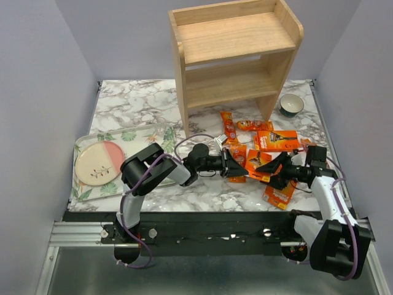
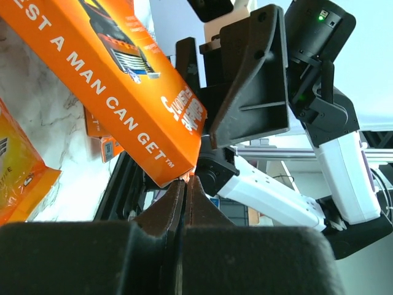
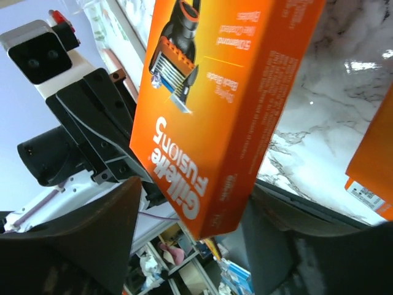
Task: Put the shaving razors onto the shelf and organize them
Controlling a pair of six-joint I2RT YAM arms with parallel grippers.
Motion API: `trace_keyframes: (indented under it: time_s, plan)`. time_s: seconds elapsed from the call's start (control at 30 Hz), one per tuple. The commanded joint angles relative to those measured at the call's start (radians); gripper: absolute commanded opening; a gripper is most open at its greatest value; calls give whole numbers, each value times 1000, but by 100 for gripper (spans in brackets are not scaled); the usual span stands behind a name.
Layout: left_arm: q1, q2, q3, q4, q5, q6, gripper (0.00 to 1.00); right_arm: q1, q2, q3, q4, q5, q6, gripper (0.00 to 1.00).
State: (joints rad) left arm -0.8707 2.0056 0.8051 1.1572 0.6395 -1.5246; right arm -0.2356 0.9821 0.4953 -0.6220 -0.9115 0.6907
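An orange razor pack [image 1: 256, 163] hangs just above the marble table between my two arms. My left gripper [image 1: 235, 165] is shut on its thin bottom edge; in the left wrist view an orange sliver shows between the closed fingertips [image 2: 186, 179], and the pack [image 2: 123, 80] slants up to the left. My right gripper [image 1: 277, 170] stands open around the pack's other end [image 3: 215, 110], with a gap at its left finger [image 3: 92, 239]. More razor packs [image 1: 274, 141] lie scattered in front of the wooden shelf [image 1: 236, 55], whose tiers hold nothing.
A small dark bowl [image 1: 291, 105] sits right of the shelf. A leaf-print tray [image 1: 132, 134] with a pink and cream plate [image 1: 98, 163] lies at the left. One razor pack [image 1: 278, 193] lies near the table's front edge.
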Motion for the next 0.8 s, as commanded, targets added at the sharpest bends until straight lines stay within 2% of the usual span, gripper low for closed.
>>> trace_keyframes:
  time_s: [0.0, 0.13, 0.17, 0.23, 0.27, 0.4, 0.47, 0.53, 0.57, 0.6, 0.63, 0.7, 0.73, 0.77]
  plan:
    - [-17, -33, -20, -43, -11, 23, 6, -22, -13, -12, 27, 16, 3, 61]
    - [-21, -44, -21, -70, 20, 90, 12, -24, -46, 9, -16, 23, -46, 38]
    - [-21, -54, -21, -74, 31, 133, 22, -24, -65, 20, -33, 48, -59, 32]
    - [-19, -74, -26, -97, 84, 191, 37, -24, -86, 29, -74, 68, -86, 30]
    - [-14, -106, -30, -109, 109, 281, 45, -24, -112, 37, -82, 82, -98, 25]
    - [38, -221, -104, -255, 219, 479, 49, -24, -174, 49, -113, 108, -148, 14]
    - [88, -287, -122, -393, 293, 558, 53, -24, -189, 58, -122, 105, -167, 11]
    - [131, -330, -132, -549, 348, 627, 66, -24, -204, 104, -168, 99, -215, 11]
    - [153, -382, -133, -601, 395, 651, 98, -24, -207, 126, -183, 71, -236, 11]
    - [195, -415, -124, -664, 413, 682, 99, -24, -210, 156, -202, 47, -262, 11]
    - [212, -451, -110, -833, 419, 802, 99, -24, -215, 205, -218, 11, -310, 11]
    - [240, -556, -54, -1026, 419, 965, 99, -24, -217, 264, -226, -70, -345, 11]
    - [242, -588, -34, -1186, 422, 1047, 99, -24, -211, 284, -214, -99, -361, 11]
    - [242, -637, -11, -1262, 417, 1218, 99, -24, -189, 339, -214, -157, -375, 11]
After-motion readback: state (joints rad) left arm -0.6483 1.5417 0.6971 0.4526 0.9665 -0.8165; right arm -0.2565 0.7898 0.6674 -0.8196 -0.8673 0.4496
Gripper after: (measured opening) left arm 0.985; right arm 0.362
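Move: Just ahead of the right hand's closing fingers is the razor box, its middle about 3 cm forward and 3 cm left, a little lower; from the left hand it is roughly 2 cm forward and 4 cm right. On the table some 9 cm below the right hand, the orange packet lies about 11 cm left and 5 cm forward, the near box about 7 cm back and 5 cm right, and the far box some 13 cm forward and 4 cm right. Closing on the raised near end of the razor box, the right fingers take it in their grip, then tip up some 20 degrees and lift about 5 cm, mostly at the end. Meanwhile the left hand opens its shut fingertips, comes free of the box's corner by dipping and backing about 3 cm, then swings left about 10 cm, fingers wide. ##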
